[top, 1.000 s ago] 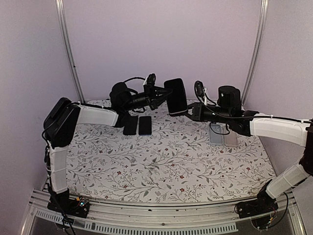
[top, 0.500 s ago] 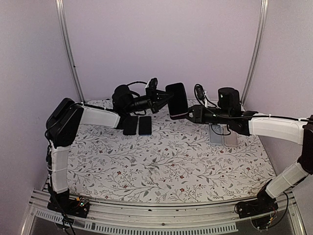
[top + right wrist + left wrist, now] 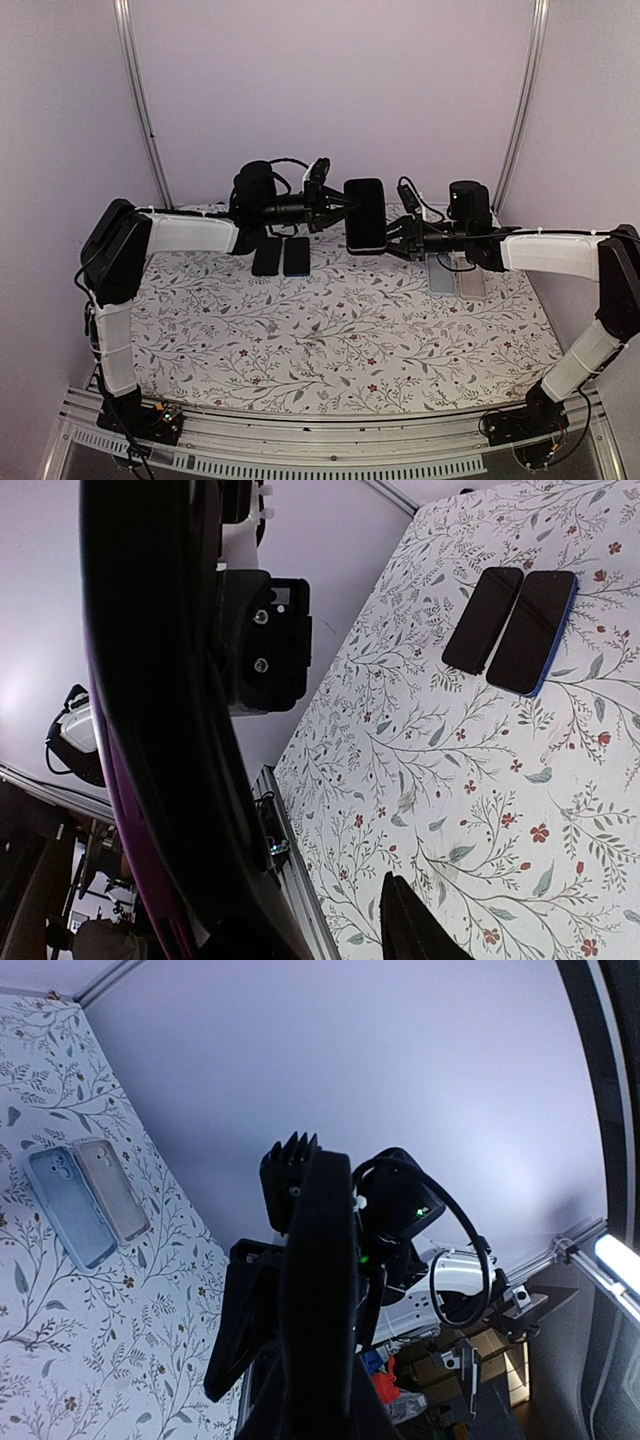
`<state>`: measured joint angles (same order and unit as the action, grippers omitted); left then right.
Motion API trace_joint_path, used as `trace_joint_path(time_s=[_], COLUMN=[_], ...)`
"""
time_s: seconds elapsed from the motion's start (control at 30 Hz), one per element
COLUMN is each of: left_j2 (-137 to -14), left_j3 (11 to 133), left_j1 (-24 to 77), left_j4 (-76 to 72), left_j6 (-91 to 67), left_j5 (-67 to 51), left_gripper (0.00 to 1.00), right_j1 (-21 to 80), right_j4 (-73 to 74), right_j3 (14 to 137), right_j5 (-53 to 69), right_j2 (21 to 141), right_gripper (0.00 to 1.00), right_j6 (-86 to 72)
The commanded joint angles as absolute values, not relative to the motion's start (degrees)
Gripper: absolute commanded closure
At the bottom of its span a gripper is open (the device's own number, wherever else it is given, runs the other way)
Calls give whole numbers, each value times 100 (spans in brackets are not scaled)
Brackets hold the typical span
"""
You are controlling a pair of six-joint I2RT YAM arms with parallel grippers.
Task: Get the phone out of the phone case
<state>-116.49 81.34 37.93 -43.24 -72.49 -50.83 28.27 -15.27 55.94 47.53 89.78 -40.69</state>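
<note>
A dark phone (image 3: 365,213) in a purple-edged phone case (image 3: 120,780) hangs upright in the air over the far middle of the table. My left gripper (image 3: 343,203) reaches in from the left and is shut on its left edge. In the left wrist view the phone (image 3: 320,1290) stands edge-on and fills the middle. My right gripper (image 3: 398,238) sits at the phone's lower right corner and is open. In the right wrist view one finger (image 3: 415,920) stands apart from the case, with bare cloth showing in the gap; the other finger is hidden behind the phone.
Two bare phones (image 3: 267,256) (image 3: 296,256) lie side by side on the floral cloth (image 3: 330,330) at the far left. A blue case (image 3: 440,275) and a grey case (image 3: 470,280) lie under the right arm. Metal posts (image 3: 140,100) flank the back wall.
My right gripper has opened and let go of the phone's lower right edge. The left gripper has carried the phone slightly right and lower and turned it more upright.
</note>
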Motion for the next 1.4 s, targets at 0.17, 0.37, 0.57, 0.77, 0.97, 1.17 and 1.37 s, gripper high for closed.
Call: trace_joint_path(time_s=[0.17, 0.37, 0.57, 0.77, 0.97, 1.17, 1.37], left_j2=[-11339, -11217, -10885, -10446, -10079, -9930, -10115], left_j3=[8319, 8238, 7912, 7446, 6901, 6676, 6710], left_j1=[4246, 4139, 3973, 3842, 3806, 3876, 4022], left_j4=[-3158, -3122, -3064, -2845, -2823, -3251, -3667], left_j6=[-6518, -6466, -6309, -6067, -5986, -6226, -6467], left_j5=[-5968, -5745, -5404, -5149, -5037, -5115, -5150], left_gripper=[95, 79, 49, 32, 26, 25, 25], right_j1=[2609, 2610, 2606, 2610, 2610, 2610, 2648], right_j4=[-2603, -2642, -2738, -3031, -3336, -3570, -3765], right_j3=[5765, 5770, 5694, 5607, 5604, 5668, 5719], right_j5=[4659, 4613, 4448, 4335, 4279, 4273, 4288], right_j2=[9250, 9247, 9202, 9191, 9183, 9284, 9343], right_gripper=[81, 98, 100, 100, 100, 100, 100], right_j6=[-4725, -4772, -4715, -4687, -4663, -4731, -4816])
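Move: The left hand pinches the left edge of the cased phone; its middle lies about 3 cm to that hand's right, 1 cm back and 2 cm below. From the left hand, the blue-edged phone lies some 14 cm ahead, 14 left and 28 below, the black phone 9 cm farther left. From the open right hand, the cased phone's middle is about 2 cm ahead, 6 left and 3 above; the blue case lies roughly 11 ahead, 18 right and 23 below. Almost in place, the right hand shuts its fingers on the lower part of the cased phone's right edge, then carries it about 4 cm forward and 2 cm up. The left hand, sinking slightly first, opens wide once that grip is made, lets go of the left edge and draws back about 5 cm, then also some 3 cm left, its open fingers still facing the phone. ##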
